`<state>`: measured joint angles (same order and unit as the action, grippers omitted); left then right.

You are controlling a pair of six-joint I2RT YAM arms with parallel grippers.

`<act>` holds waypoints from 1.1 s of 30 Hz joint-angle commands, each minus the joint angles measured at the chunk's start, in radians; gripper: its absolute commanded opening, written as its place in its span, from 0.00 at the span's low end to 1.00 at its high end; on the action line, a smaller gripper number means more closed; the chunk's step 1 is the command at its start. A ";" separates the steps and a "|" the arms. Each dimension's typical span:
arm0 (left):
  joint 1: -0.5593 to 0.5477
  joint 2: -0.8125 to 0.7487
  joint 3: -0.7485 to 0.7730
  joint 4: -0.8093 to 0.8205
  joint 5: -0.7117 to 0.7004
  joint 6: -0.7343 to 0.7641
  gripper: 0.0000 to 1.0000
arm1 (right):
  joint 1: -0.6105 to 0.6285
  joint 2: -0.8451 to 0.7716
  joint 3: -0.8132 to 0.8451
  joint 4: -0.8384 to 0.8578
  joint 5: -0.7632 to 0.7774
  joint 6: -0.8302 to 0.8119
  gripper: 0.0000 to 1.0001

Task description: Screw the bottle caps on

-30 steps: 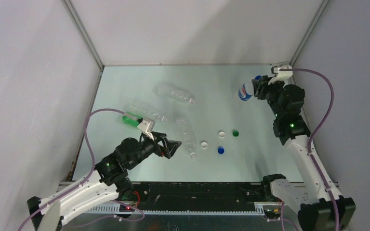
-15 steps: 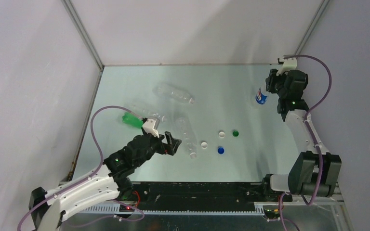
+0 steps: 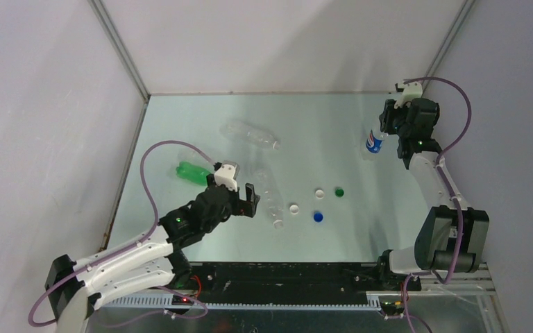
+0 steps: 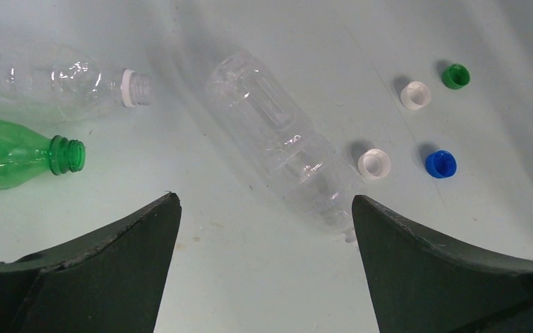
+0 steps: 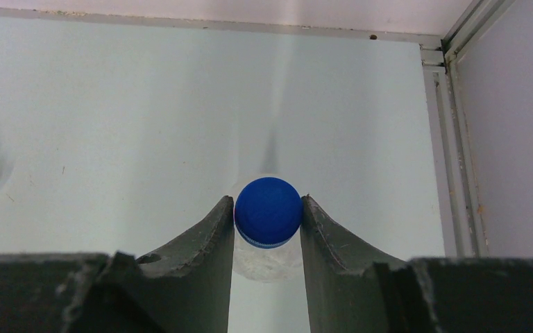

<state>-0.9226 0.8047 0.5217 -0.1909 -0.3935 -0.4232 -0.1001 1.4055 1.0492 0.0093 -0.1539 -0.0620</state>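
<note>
My right gripper [image 5: 267, 201] is shut on a blue bottle cap [image 5: 268, 211] that sits on top of the upright Pepsi-labelled bottle [image 3: 371, 143] near the far right corner. The bottle's clear body [image 5: 264, 265] shows below the cap. My left gripper [image 4: 265, 201] hangs open over bare table, with nothing between its fingers. Just beyond it lies a clear bottle [image 4: 277, 146]. A green bottle [image 4: 14, 159] and another clear bottle [image 4: 55, 83] lie uncapped to its left. Two white caps [image 4: 374, 164] [image 4: 415, 95], a blue cap [image 4: 441, 164] and a green cap [image 4: 455, 75] lie loose on the right.
A third clear bottle [image 3: 250, 134] lies further back on the table. The right wall and the table's metal corner rail [image 5: 451, 104] stand close to my right gripper. Walls close the table on the left, back and right.
My right arm swung right and brought the Pepsi bottle from tilted to upright near the right wall. My left arm moved slightly forward and turned its open gripper over the table.
</note>
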 commanded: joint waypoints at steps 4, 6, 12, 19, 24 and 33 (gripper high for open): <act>-0.004 0.003 0.030 0.013 -0.055 0.051 1.00 | -0.004 -0.006 0.038 -0.005 -0.013 -0.022 0.30; -0.004 0.004 0.031 0.015 -0.058 0.055 1.00 | -0.004 -0.014 0.037 -0.031 -0.016 -0.026 0.36; -0.004 0.005 0.031 0.016 -0.063 0.060 1.00 | -0.003 -0.014 0.038 -0.036 -0.011 -0.020 0.49; -0.004 0.000 0.029 0.009 -0.076 0.057 1.00 | -0.003 -0.019 0.038 -0.038 0.000 -0.010 0.54; -0.004 -0.004 0.028 0.005 -0.082 0.050 1.00 | -0.003 -0.036 0.036 -0.048 0.012 -0.006 0.58; -0.004 -0.012 0.010 0.016 -0.128 0.037 1.00 | -0.003 -0.144 0.035 -0.132 0.046 0.003 0.63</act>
<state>-0.9226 0.8089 0.5224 -0.1974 -0.4675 -0.3843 -0.1005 1.3525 1.0523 -0.0967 -0.1322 -0.0643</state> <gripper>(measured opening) 0.996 0.621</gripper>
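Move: The right hand holds the Pepsi bottle by its blue cap. The bottle stands upright with its middle straight below the hand, some 10 cm down. On the table about 21 cm lower than this hand, the green cap lies roughly 15 cm back and 13 cm left, and the nearest white cap about 16 cm back and 20 cm left. From the left hand the bottle is some 46 cm right, 23 cm ahead and about 4 cm lower. The right fingers let go of the blue cap, opening from their narrow grip to a bit over half wide. The hand first sinks about 1 cm, then draws back off the bottle and rises again, ending some 2 cm back, the wrist nearly still. The left hand, wide open, only creeps about 1.5 cm left and forward. ##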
